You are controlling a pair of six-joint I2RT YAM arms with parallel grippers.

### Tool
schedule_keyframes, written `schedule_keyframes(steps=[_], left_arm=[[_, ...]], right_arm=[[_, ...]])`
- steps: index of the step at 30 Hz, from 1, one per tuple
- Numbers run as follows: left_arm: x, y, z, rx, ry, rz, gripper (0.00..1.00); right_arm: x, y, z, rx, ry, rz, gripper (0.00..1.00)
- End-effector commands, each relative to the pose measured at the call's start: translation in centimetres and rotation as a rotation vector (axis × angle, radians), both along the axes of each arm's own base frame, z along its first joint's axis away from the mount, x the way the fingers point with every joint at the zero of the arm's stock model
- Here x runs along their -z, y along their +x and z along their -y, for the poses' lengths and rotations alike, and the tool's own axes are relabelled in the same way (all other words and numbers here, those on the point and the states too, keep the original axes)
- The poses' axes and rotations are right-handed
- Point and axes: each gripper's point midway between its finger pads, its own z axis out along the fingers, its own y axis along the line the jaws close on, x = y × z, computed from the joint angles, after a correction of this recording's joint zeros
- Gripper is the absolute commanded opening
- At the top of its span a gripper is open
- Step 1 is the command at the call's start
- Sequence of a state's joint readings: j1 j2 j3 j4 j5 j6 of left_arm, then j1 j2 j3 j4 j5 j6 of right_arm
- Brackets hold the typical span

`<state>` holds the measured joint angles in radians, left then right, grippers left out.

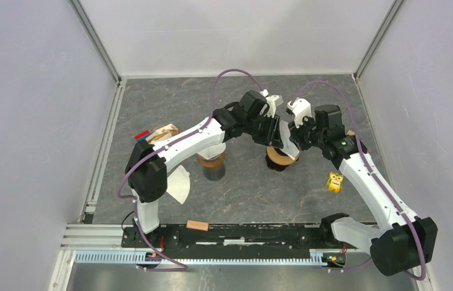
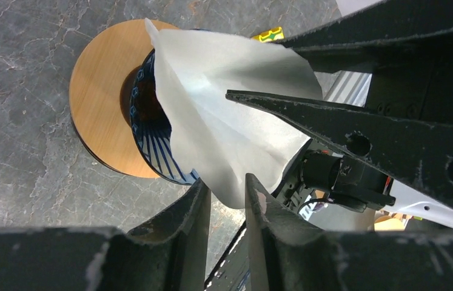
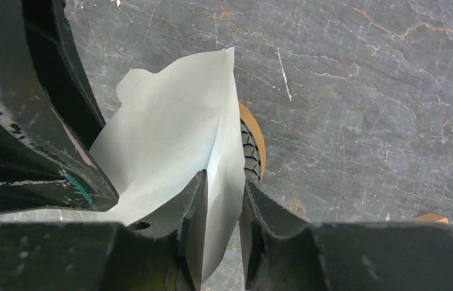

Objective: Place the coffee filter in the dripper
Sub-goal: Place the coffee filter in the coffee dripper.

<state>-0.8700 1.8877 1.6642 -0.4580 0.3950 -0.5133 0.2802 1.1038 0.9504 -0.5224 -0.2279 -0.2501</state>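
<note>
The white paper coffee filter (image 2: 224, 115) stands partly opened over the dripper (image 2: 157, 145), a blue ribbed cone in a round wooden collar (image 2: 99, 121). Its lower corner hangs between the fingers of my left gripper (image 2: 227, 182), which stand apart with floor showing between them. In the right wrist view a fold of the filter (image 3: 169, 139) runs between the fingers of my right gripper (image 3: 224, 182), lying along one finger, with a gap on the other side. The dripper's edge (image 3: 251, 151) peeks out behind it. From above, both grippers (image 1: 270, 130) (image 1: 290, 134) meet over the dripper (image 1: 281, 159).
A second wooden-collared vessel (image 1: 211, 165) stands under the left arm. A loose white filter (image 1: 178, 185) lies near the left arm's base. A yellow object (image 1: 334, 181) sits right of the dripper. A wooden block (image 1: 197, 225) rests on the front rail, and a wooden piece (image 1: 166, 131) lies at the left.
</note>
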Motion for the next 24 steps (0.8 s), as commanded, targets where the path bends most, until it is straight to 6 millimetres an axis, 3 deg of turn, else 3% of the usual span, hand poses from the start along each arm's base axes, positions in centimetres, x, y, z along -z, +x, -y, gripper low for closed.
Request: schedule_keyframes(steps=[1,15,24], left_arm=[[-3.4,0.7,-0.1,0.021,-0.047,0.101,0.32],[-2.7,1.9,-0.7,0.010,0.025,0.170,0.32],[-1.7,2.7,-1.0,-0.005,0.085,0.229,0.35]], right_arm=[[-0.5,0.6,-0.2,-0.006,0.008,0.036,0.34],[-0.4,0.8,1.6,0.043,-0.077,0.073,0.53],[0.8,0.7,1.3,0.046,-0.059,0.037,0.58]])
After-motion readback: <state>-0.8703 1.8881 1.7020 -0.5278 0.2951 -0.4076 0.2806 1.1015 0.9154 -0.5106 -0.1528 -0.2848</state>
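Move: The dripper on its wooden disc, where the filter is to go, sits about 3 cm ahead and 3 cm right of my left hand and some 8 cm below it. From my right hand it is about 1 cm ahead, 3 cm left and 8 cm down. The glass pot stands roughly 19 cm left of my left hand, about level with it fore and aft. The yellow owl lies some 16 cm right of my right hand and 6 cm back, on the table. I spread my right fingers from about a quarter to over half open, with the paper filter still between them, while that hand eases about 1.5 cm to the right and slightly down. My left hand, its gap nearly unchanged at the filter's edge, first stays put, then slides about 1.5 cm forward and a little left, away from the right hand, its fingers tipping a few degrees forward and steeper. ##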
